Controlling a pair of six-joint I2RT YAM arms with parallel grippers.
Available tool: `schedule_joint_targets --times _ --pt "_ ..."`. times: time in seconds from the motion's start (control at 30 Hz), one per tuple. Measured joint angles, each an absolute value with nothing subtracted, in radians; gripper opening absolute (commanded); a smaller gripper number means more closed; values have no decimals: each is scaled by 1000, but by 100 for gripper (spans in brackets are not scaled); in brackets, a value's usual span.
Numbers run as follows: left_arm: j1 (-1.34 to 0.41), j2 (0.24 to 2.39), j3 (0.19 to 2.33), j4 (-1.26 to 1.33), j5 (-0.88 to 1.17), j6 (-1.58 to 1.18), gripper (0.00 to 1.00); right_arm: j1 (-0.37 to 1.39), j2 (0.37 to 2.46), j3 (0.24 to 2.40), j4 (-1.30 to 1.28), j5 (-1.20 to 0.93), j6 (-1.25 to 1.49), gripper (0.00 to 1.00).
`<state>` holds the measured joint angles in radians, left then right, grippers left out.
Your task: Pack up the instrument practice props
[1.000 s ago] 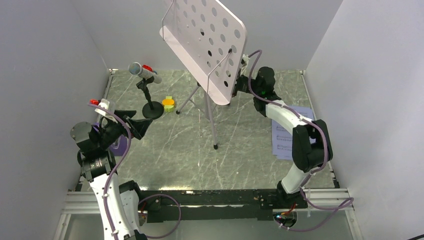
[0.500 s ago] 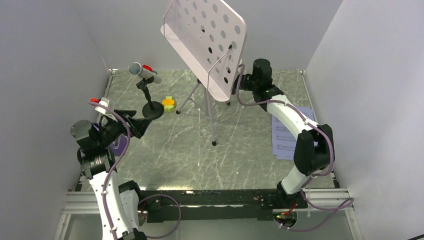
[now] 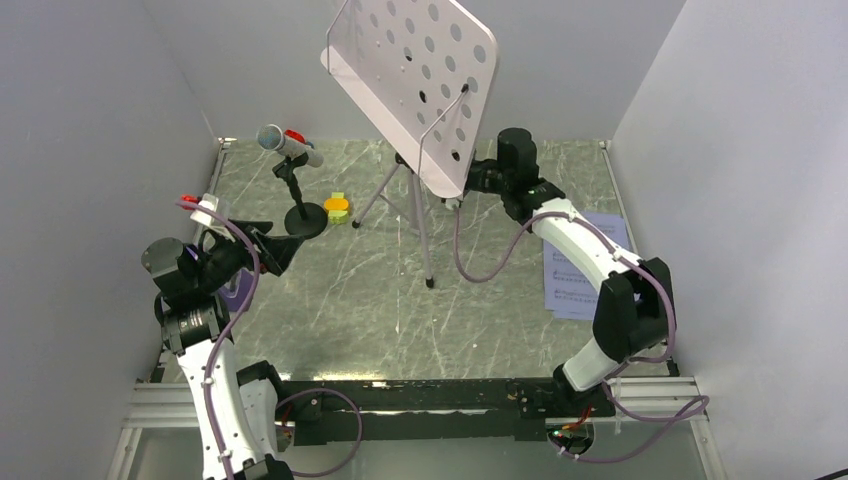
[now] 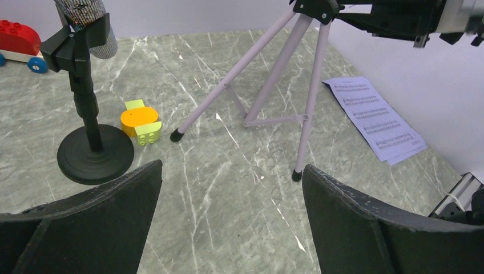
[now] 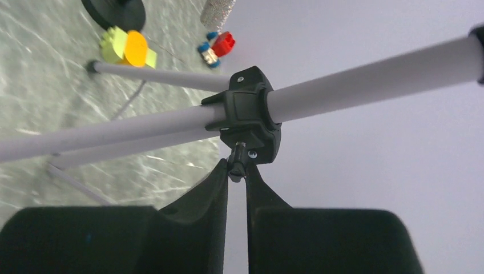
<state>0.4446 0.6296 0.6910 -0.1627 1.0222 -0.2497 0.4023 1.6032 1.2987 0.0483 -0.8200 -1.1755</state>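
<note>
The white perforated music stand (image 3: 420,80) stands on tripod legs (image 3: 421,225) at mid-table. My right gripper (image 3: 468,182) is shut on the small knob (image 5: 237,158) under the stand's black clamp collar (image 5: 248,111). The silver microphone (image 3: 285,143) sits on its black round-base stand (image 3: 305,220), with the orange-and-yellow-green block (image 3: 338,207) beside it. White sheet-music pages (image 3: 572,275) lie at the right. The purple metronome (image 3: 238,290) is mostly hidden behind my left arm. My left gripper (image 3: 275,245) is open and empty, near the microphone base (image 4: 94,154).
A red toy car (image 3: 293,135) lies behind the microphone, near the back left corner. Grey walls enclose the table on three sides. My right arm's cable (image 3: 480,270) hangs in a loop over the table. The tripod's near foot (image 4: 296,175) rests in front of my left gripper.
My right arm's wrist has turned, so its cable now hangs in a loop. The stand's desk has tilted up slightly and its near foot has shifted back. My left arm is still.
</note>
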Motion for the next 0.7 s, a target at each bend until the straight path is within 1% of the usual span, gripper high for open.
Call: schedule_joint_targets --times 0.1,0.2,0.23,0.33,0.37,0.4,0.47,0.57,0.7 --pt "445 633 691 -163 1022 -249 96 416 1575 1227 115 -777 -1346 2" --pt "445 635 691 -163 1022 -249 96 432 1554 1085 329 -732 -1518 0" --pt "445 635 691 -163 1022 -249 96 436 1554 1029 432 -722 -1575 3" --pt "445 633 691 -162 1022 -249 96 435 1594 885 767 -710 -1742 21" --pt "445 632 691 -162 1022 -249 96 432 1615 859 857 -711 -1781 25" --pt "445 632 691 -162 1022 -249 96 429 1645 833 960 -712 -1821 32" --pt "445 632 691 -162 1023 -249 96 427 1697 797 1111 -709 -1874 40" --pt "445 630 691 -162 1023 -249 96 424 1730 759 1216 -686 -1906 55" --pt "445 626 689 -161 1024 -249 96 398 1730 700 1193 -640 -1879 69"
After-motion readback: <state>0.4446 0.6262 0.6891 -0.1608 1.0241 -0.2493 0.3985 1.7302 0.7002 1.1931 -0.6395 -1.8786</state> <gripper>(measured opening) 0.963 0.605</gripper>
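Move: The right fingers are already shut on the small black knob of the music stand, so it sits right at the tips. The tripod's black clamp is about 4 cm to their left and 1 cm farther out; down on the table the toy blocks lie roughly 21 cm left and 7 cm ahead, the microphone base some 27 cm left and 4 cm ahead, both about 25 cm lower. From the idle left hand the knob is about 17 cm ahead, 26 cm to its right and about level. Still pinching the knob, the right fingers point left and twist it some 50 degrees counter-clockwise as seen from the hand's side, the hand drifting back only a centimetre. They then spread to over half open, let go, and pull away from the clamp, down and to the right, about 5 cm. ##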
